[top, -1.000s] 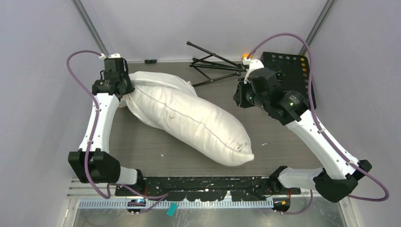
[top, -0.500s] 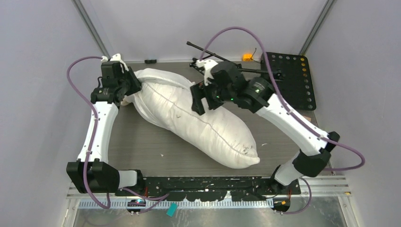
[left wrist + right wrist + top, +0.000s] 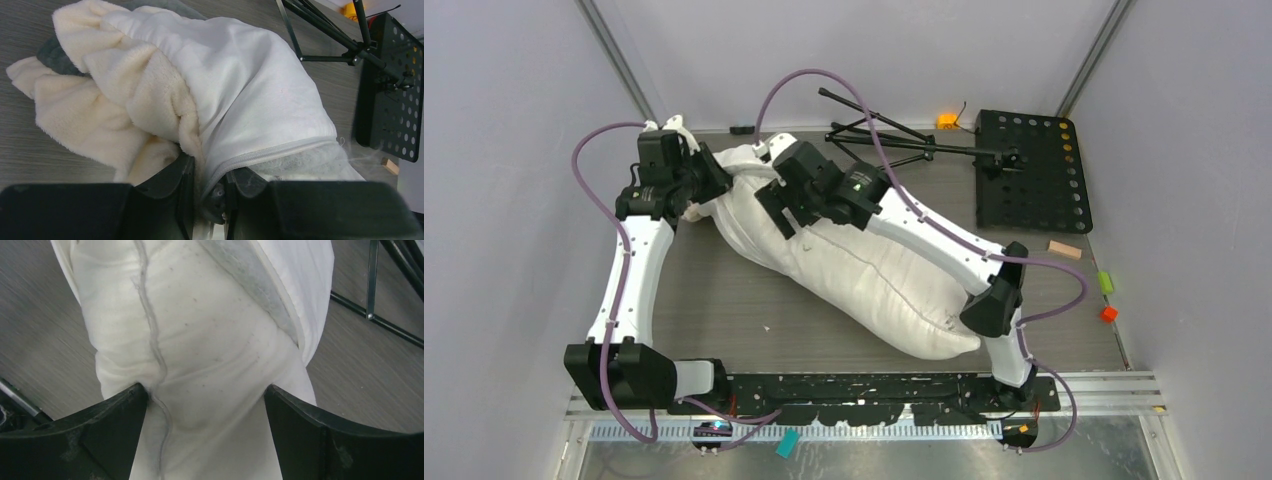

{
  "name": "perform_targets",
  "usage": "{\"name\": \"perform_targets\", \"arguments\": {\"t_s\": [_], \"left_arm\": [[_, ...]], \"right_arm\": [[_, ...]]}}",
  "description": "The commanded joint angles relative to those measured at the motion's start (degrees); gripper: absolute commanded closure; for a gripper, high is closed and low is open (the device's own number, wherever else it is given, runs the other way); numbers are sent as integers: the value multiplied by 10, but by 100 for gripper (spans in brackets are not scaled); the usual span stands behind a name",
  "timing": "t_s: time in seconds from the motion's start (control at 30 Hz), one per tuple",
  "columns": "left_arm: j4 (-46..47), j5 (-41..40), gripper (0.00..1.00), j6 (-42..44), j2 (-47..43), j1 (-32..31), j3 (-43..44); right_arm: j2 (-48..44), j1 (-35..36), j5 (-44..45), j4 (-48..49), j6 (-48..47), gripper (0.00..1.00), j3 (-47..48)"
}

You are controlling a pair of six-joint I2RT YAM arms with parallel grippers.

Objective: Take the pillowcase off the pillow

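The pillow lies slantwise across the table, a plump off-white cushion with a seam along it. The pillowcase is bunched round its far-left end; its cream plush frill and white inner face fill the left wrist view. My left gripper is shut on the pillowcase's hemmed edge. My right gripper stands open over the pillow, its fingertips pressed into the cushion on both sides of a bulge. The pillowcase's edge shows just beyond.
A folded black tripod lies at the back. A black perforated plate sits at the back right. A small wooden block, a green piece and a red piece lie at the right edge.
My right arm swung left towards the pillow's far-left end, and its gripper opened. The left gripper kept its hold and closed a little tighter. The pillow shifted slightly.
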Motion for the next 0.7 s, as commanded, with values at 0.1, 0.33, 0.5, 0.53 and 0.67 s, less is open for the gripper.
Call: {"name": "perform_targets", "arguments": {"t_s": [0.1, 0.33, 0.5, 0.53, 0.67], "left_arm": [[-9, 72, 78, -24, -14, -7, -3], [-17, 51, 78, -16, -6, -7, 1], [-28, -9, 78, -7, 6, -7, 8], [-31, -20, 78, -8, 9, -7, 10], [-25, -23, 76, -13, 22, 10, 9]], "right_arm": [[57, 27, 62, 31, -18, 10, 60], [-7, 32, 19, 37, -7, 82, -28], [-176, 32, 0, 128, 24, 100, -210], [-197, 32, 8, 128, 26, 100, -229], [-280, 2, -43, 122, 37, 100, -292]]}}
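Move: The right hand is open over the white pillow; the stretch of its cover that it will pinch, beside the seam, lies about 2 cm left and 3 cm below, neither ahead nor back. The pillowcase hem, held in the left fingers, is some 15 cm left and 8 cm ahead; the pillow's free end is roughly 27 cm right, 23 cm back and 9 cm lower. From the left hand, that pinch spot is about 13 cm right, 8 cm back and 3 cm lower. The right hand sinks about 3 cm and edges 2 cm left onto the pillow, shuts its wide-open fingers on a fold of the white cover beside the seam, then turns back and pulls some 5 cm right and nearly 4 cm towards its base while rising about 2.5 cm, away from the pillowcase hem. The left hand keeps its pinch on the hem and all but holds still as the anchor, being drawn only a centimetre or so back, right and down at the end as the pull comes on. ##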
